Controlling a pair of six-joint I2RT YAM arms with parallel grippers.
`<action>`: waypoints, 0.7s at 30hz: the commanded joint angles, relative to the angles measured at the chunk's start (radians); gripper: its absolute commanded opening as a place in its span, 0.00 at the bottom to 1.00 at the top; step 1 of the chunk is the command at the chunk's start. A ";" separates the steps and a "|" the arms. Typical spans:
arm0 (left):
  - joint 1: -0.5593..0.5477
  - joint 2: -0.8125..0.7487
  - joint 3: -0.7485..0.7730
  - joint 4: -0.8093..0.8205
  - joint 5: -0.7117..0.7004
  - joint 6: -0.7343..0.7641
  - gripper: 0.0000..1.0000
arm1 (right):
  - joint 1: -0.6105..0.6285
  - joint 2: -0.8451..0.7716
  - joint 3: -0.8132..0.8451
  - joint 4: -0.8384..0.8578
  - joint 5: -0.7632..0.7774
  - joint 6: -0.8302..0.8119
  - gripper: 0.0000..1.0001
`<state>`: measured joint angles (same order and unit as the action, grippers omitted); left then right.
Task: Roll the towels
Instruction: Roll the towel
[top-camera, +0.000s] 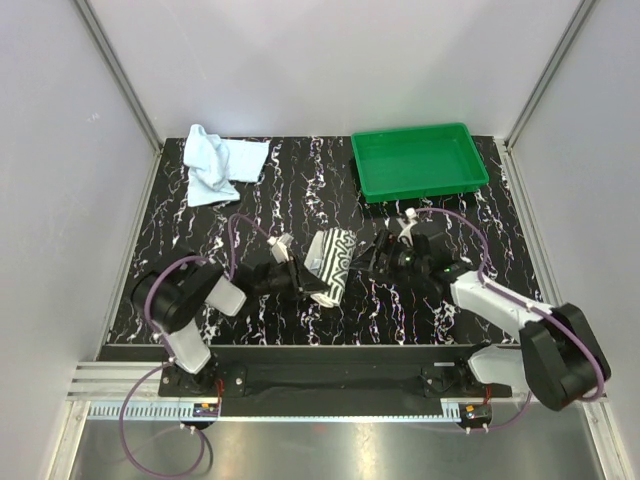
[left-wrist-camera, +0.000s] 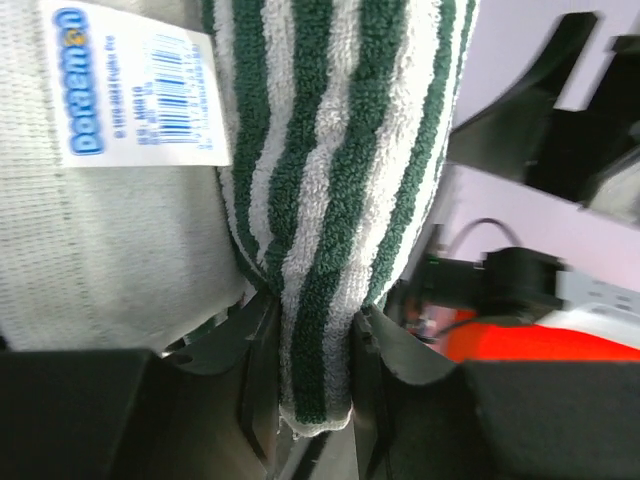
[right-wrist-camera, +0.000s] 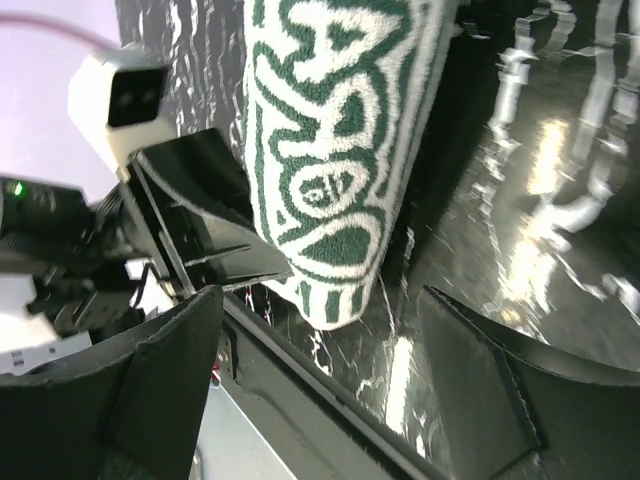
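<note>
The green-and-white towel (top-camera: 335, 262) stands bundled in the middle of the black marbled table (top-camera: 300, 190). My left gripper (top-camera: 306, 282) is shut on its lower end. In the left wrist view a fold of the striped towel (left-wrist-camera: 330, 200) is pinched between the two jaws of the left gripper (left-wrist-camera: 312, 370), and a white printed label (left-wrist-camera: 140, 90) shows on it. My right gripper (top-camera: 374, 258) is just right of the bundle and open. In the right wrist view the towel (right-wrist-camera: 345, 150) hangs ahead of the right gripper (right-wrist-camera: 320, 390), whose spread fingers touch nothing. The pale blue towel (top-camera: 220, 165) lies crumpled at the back left.
A green plastic tray (top-camera: 418, 160) sits at the back right of the table. Grey walls close in the sides and back. The arms' base rail (top-camera: 320, 375) runs along the near edge. The left arm's fingers (right-wrist-camera: 200, 230) show in the right wrist view beside the towel.
</note>
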<state>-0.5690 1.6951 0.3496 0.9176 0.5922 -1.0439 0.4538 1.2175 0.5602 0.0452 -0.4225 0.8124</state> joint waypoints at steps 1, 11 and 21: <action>0.059 0.101 -0.035 0.297 0.176 -0.174 0.29 | 0.048 0.079 0.012 0.209 -0.024 0.002 0.85; 0.169 0.261 -0.086 0.538 0.221 -0.350 0.31 | 0.103 0.384 0.116 0.337 0.044 -0.025 0.85; 0.216 0.225 -0.032 0.273 0.236 -0.265 0.35 | 0.140 0.524 0.066 0.691 0.025 0.037 0.90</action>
<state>-0.3691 1.9366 0.2935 1.2491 0.8093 -1.3518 0.5762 1.7149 0.6422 0.5388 -0.4042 0.8230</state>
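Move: The striped towel, already rolled into a thick bundle, has its middle about 5 cm ahead of the left hand and 2 cm to its right, near its height; that hand still pinches a fold of it. From the open right hand the towel's middle is roughly 7 cm left, 3 cm ahead and 6 cm lower. The green basket stands some 22 cm ahead of the right hand and 13 cm to its right, also below it. The light-blue towel lies about 28 cm ahead of the left hand and 23 cm left. The rolled towel is drawn left by the left hand, which keeps its pinch on the fold, travels about 3.5 cm and rolls some 20 degrees, its forward side dipping. Meanwhile the right hand, fingers staying wide open, goes left about 7 cm and down 6, with some forward reach, to bring its fingers to the towel's right side. ##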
